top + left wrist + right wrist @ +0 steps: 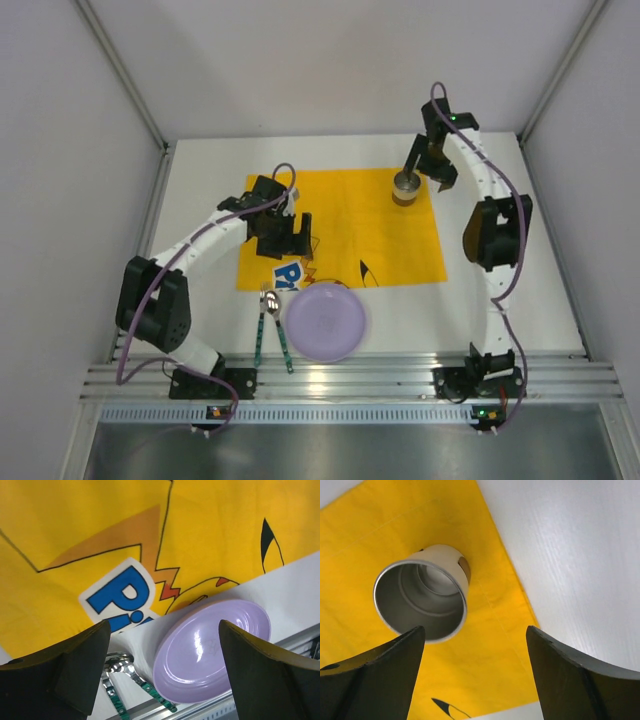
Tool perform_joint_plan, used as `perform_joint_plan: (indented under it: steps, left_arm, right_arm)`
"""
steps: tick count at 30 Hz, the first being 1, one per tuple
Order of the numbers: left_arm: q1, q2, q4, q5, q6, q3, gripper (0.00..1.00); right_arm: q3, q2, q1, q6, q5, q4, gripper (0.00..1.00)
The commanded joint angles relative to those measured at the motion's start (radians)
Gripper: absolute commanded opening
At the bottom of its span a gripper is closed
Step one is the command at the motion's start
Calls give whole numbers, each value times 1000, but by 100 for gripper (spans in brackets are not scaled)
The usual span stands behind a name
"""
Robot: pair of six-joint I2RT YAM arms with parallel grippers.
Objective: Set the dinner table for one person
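Observation:
The white dinner table (200, 200) carries a yellow printed placemat (340, 225). A lilac plate (323, 321) lies on the table just in front of the mat's near edge and also shows in the left wrist view (210, 655). Two metal utensils with green handles (270, 325) lie left of the plate, heads together (117, 662). A steel cup (406, 187) stands upright on the mat's far right corner (422, 595). My left gripper (290, 243) is open and empty above the mat's near left part (164, 625). My right gripper (428, 172) is open and empty just beside the cup (475, 630).
A ribbed aluminium rail (350, 380) runs along the table's near edge, close to the plate and the utensil handles. White walls close in the table at the back and both sides. Bare tabletop (570, 555) lies right of the mat.

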Motion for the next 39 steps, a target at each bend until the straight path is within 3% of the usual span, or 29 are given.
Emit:
perform_joint_plan:
  steps: [1, 12, 15, 17, 19, 22, 23, 24, 28, 31, 35, 39]
  left_arm:
    - [-42, 42, 51, 126, 39, -62, 94]
    - [-144, 115, 137, 183, 16, -210, 81]
    - [-161, 140, 168, 196, 4, -234, 71]
    - [-173, 161, 185, 203, -10, -251, 58]
    - [-184, 178, 180, 183, -23, -257, 54]
    - [-205, 223, 137, 132, -31, -254, 32]
    - [-216, 217, 134, 123, -34, -262, 8]
    - [-220, 205, 133, 117, -40, -265, 0]
    - [-225, 114, 116, 137, -65, -254, 0]
    - [-224, 73, 35, 103, -45, -158, 0]
    - [-213, 106, -70, 5, 9, 85, 0]
    - [-184, 223, -117, -3, 64, 275, 0]
  right_arm:
    - [-62, -313, -68, 5, 16, 19, 82]
    - [-555, -797, -136, -50, 0, 58, 84]
    - [-696, -883, -138, -55, -7, 88, 84]
    - [-771, -921, -139, -60, -5, 97, 84]
    - [-819, -952, -141, -70, -4, 98, 84]
    - [-862, -986, -145, -86, 7, 104, 83]
    - [-869, -993, -150, -89, 7, 106, 84]
    - [-883, -1006, -153, -96, 6, 106, 83]
    - [-906, -1030, -162, -107, 9, 108, 83]
    - [-920, -1056, -167, -109, 7, 109, 83]
    - [-938, -1088, -174, -109, 6, 108, 83]
    - [-969, -1128, -182, -116, -14, 106, 83]
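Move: Behind and to the right of the open left hand, the plate lies some 14 cm back, 16 cm right and 10 cm below. The spoon is about 17 cm back and 2 cm right of that hand, the fork 15 cm back and 4 cm left; the yellow cloth's middle is 10 cm ahead and 20 cm right. From the right hand, the plate is roughly 34 cm back and 31 cm left, while the just-placed cup stands 5 cm left, level with it, 6 cm lower. Dropping back about 11 cm, down 10 and a little right, the left hand straightens some 20 degrees towards vertical, shuts on the plate's left rim and pinches it, then carries it up and forward about 8 cm each way, towards the cloth. The right hand, still open, rises steeply away from the cup, then retreats about 22 cm back and 9 right, sinking partway again. ##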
